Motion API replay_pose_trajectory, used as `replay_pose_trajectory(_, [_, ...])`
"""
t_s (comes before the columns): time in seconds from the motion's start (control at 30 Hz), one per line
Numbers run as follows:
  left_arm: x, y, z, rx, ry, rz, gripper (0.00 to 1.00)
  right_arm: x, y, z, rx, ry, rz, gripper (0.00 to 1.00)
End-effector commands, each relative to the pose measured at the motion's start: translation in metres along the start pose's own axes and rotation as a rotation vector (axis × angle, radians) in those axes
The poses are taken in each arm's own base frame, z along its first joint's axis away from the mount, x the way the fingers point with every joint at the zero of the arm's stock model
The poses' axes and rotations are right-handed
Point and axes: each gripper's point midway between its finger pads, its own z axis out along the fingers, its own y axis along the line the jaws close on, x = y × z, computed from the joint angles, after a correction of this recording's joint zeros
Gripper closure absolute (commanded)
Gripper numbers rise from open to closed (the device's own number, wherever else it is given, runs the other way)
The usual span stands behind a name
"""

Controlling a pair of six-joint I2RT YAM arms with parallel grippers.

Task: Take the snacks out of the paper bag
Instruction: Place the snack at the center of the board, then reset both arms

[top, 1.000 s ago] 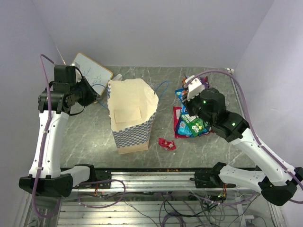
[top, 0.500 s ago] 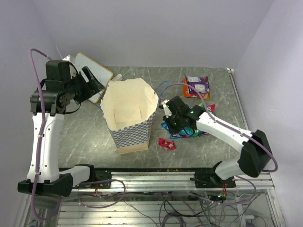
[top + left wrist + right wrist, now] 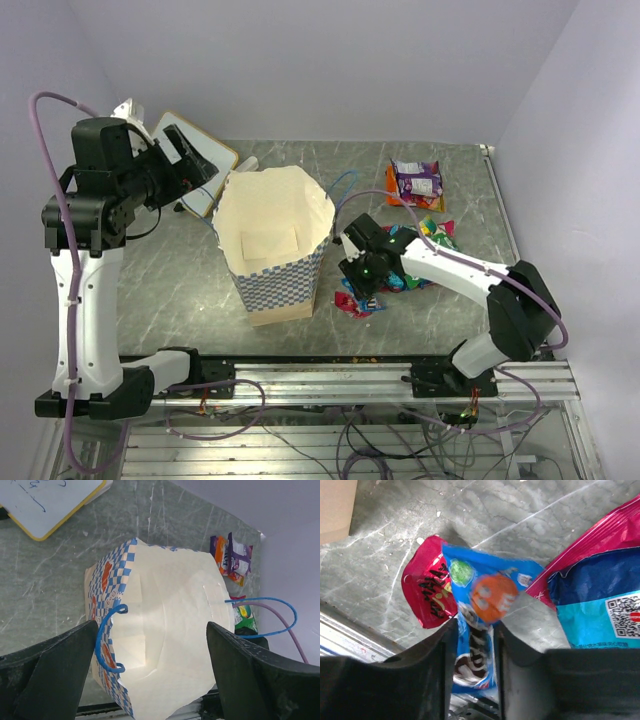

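The paper bag (image 3: 275,240) stands upright and open at mid-table, its pale inside (image 3: 170,630) bare as far as it shows. My left gripper (image 3: 195,170) hovers high over its left rim, jaws wide open (image 3: 152,652), holding nothing. My right gripper (image 3: 358,280) is low, just right of the bag. Its jaws (image 3: 472,645) stand slightly apart around a blurred blue snack packet (image 3: 480,615) hanging between them. A small red packet (image 3: 427,597) lies right below. More snacks lie to the right: purple (image 3: 415,180), green (image 3: 440,232), a large red-pink one (image 3: 600,535).
A wooden-framed whiteboard (image 3: 200,150) lies at the back left, behind my left gripper. The bag's blue cord handles (image 3: 107,640) stick out on both sides. A metal rail (image 3: 330,375) runs along the table's front edge. Walls close in at back and right.
My left gripper has opened wide and drawn up and left, away from the bag's rim. My right arm swung from the snack pile down toward the small red packet, its jaws loosening.
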Motion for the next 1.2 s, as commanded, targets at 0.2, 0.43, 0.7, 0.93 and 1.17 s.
replay_pose_trajectory(0.2, [-0.028, -0.007, -0.026, -0.003, -0.109, 0.066, 0.01, -0.04, -0.013, -0.063, 0.092, -0.298, 0.2, 0.19])
replay_pose_trajectory(0.43, [-0.028, -0.011, -0.043, 0.011, -0.135, 0.071, 0.0, -0.071, -0.028, -0.157, 0.205, -0.504, 0.27, 0.0])
replay_pose_trajectory(0.7, [-0.032, -0.025, -0.077, 0.09, -0.225, 0.101, 0.0, -0.081, -0.043, -0.297, 0.293, -0.866, 0.304, 0.0])
replay_pose_trajectory(0.93, [-0.063, -0.061, -0.138, 0.219, -0.429, 0.203, 0.01, -0.077, -0.045, -0.462, 0.338, -1.199, 0.335, 0.0])
replay_pose_trajectory(1.17, [-0.075, -0.069, -0.189, 0.283, -0.642, 0.19, 0.01, -0.048, -0.049, -0.527, 0.338, -1.375, 0.393, 0.0])
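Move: Pinched between the right fingers, the blue snack sits practically at the hand point, its middle about 2 cm below and 1 cm to the right. The red snack lies some 3 cm to the hand's left, level with it and 4 cm below; the snack pile is about 8 cm ahead and 10 cm to the right, and the paper bag some 17 cm left and 3 cm farther out. From the left hand, the blue snack lies roughly 32 cm right, 9 cm back and 37 cm down. Opening wide, the right fingers let go of the blue snack beside the red one, then the hand climbs fast, some 50 cm in all, swinging right by about 14 cm in the later part while the fingers tip up from pointing down to roughly forward. The empty left hand, still open, rises about 15 cm and draws back 10, away from the bag, its fingers tipping up. ##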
